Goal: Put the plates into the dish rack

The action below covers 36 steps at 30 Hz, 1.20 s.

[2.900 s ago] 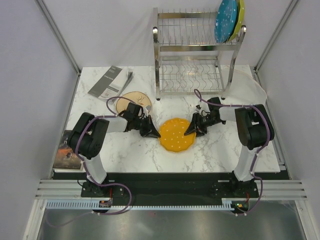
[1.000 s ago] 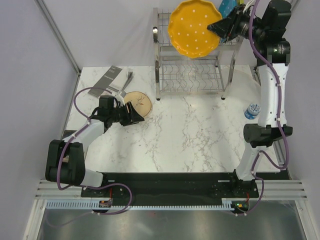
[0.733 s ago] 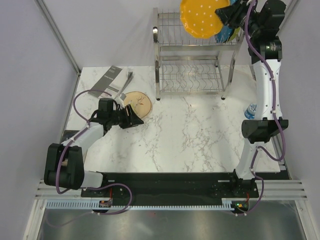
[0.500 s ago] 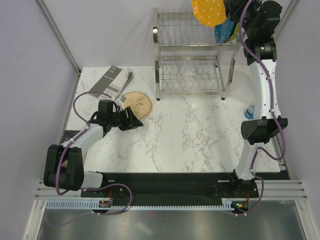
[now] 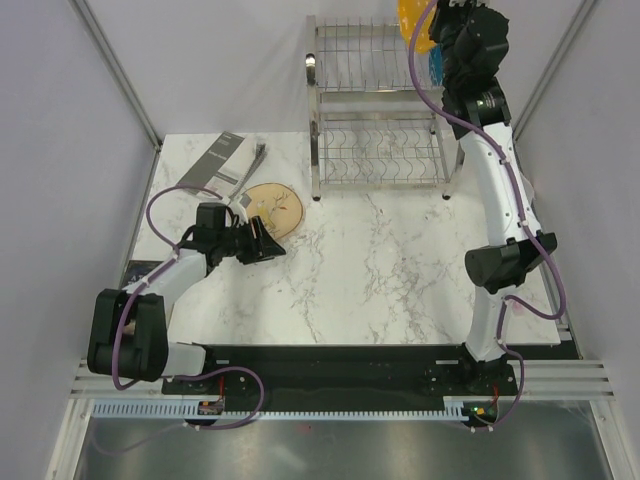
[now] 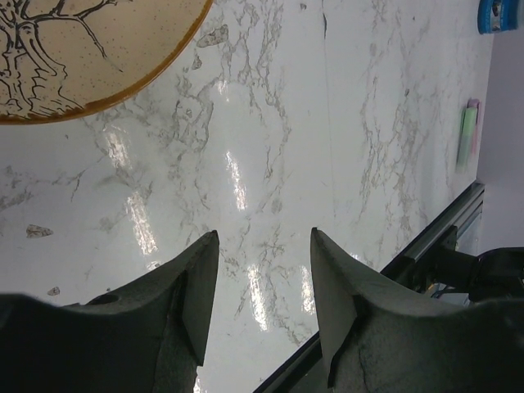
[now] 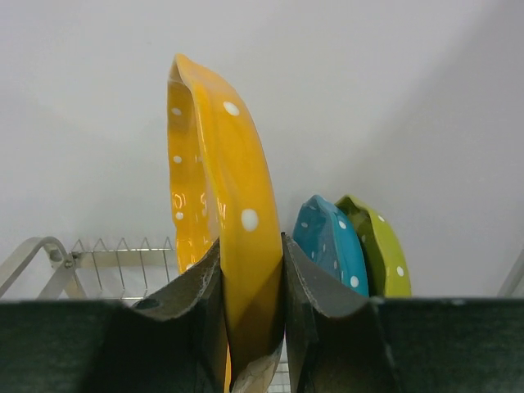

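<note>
My right gripper (image 7: 251, 254) is shut on the lower rim of the orange plate (image 7: 221, 205) with white dots, holding it upright and edge-on. In the top view that orange plate (image 5: 412, 22) is high over the upper tier of the steel-wire dish rack (image 5: 380, 110). Just right of it stand the teal plate (image 7: 332, 246) and the lime green plate (image 7: 381, 246). The tan plate (image 5: 275, 208) with its tree print lies flat on the marble, left of the rack. My left gripper (image 5: 265, 245) hovers open just in front of the tan plate (image 6: 82, 57), holding nothing.
A grey booklet (image 5: 218, 160) and a metal utensil (image 5: 255, 160) lie at the back left of the marble table (image 5: 380, 270). The left wrist view catches a blue object (image 6: 499, 15) at the far side. The right arm's elbow (image 5: 500, 262) hangs over the table's right side.
The right arm has lifted the orange plate up and back and turned it from face-on to edge-on over the rack's top tier, beside the teal plate. The left arm has risen a little and opened its gripper.
</note>
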Each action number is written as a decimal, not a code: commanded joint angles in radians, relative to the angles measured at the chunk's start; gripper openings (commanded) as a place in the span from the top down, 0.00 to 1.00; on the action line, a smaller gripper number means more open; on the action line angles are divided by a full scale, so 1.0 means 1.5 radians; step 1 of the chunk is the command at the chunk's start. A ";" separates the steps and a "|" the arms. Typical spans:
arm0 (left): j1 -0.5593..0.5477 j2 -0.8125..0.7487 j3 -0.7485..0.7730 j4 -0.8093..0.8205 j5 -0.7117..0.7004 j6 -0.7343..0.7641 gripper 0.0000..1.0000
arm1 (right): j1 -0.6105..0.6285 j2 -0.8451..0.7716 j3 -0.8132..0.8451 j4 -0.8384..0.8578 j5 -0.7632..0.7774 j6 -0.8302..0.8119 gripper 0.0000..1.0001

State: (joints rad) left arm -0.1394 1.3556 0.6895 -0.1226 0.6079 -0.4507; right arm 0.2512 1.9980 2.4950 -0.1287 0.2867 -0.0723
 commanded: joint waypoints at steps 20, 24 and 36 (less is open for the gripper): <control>0.004 -0.094 -0.081 0.117 0.012 -0.051 0.44 | 0.030 -0.014 0.038 0.087 0.151 -0.239 1.00; 0.004 -0.097 -0.090 0.125 0.014 -0.054 0.44 | 0.039 0.008 0.045 0.087 0.164 -0.251 1.00; 0.004 -0.096 -0.108 0.148 0.015 -0.059 0.44 | 0.052 0.067 0.050 0.121 0.196 -0.326 1.00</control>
State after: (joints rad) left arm -0.1387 1.2293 0.5369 0.0429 0.6121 -0.5144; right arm 0.3244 2.1178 2.5004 -0.1150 0.5522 -0.5209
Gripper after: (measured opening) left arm 0.557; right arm 0.338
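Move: The right hand still grips the yellow plate's near edge above the rack's upper tier; its slot, just left of the blue plate, lies about 12 cm ahead, 4 cm right and 8 cm below. The blue plate's centre stands some 12 cm ahead, 7 cm right and 6 cm below, with the green plate about 3 cm farther right. From the idle left hand, that slot is roughly 38 cm ahead, 45 cm right and 40 cm up. Keeping its pinch on the yellow plate, the right hand drifts some 3 cm to the right while its left side rolls down and its fingers swing clockwise, lining the plate up beside the blue one. It then eases about 2 cm back left and, tipping slightly downward, lowers about 6 cm in all while reaching 3 to 4 cm forward towards the slot, the roll ending near 20 degrees. ##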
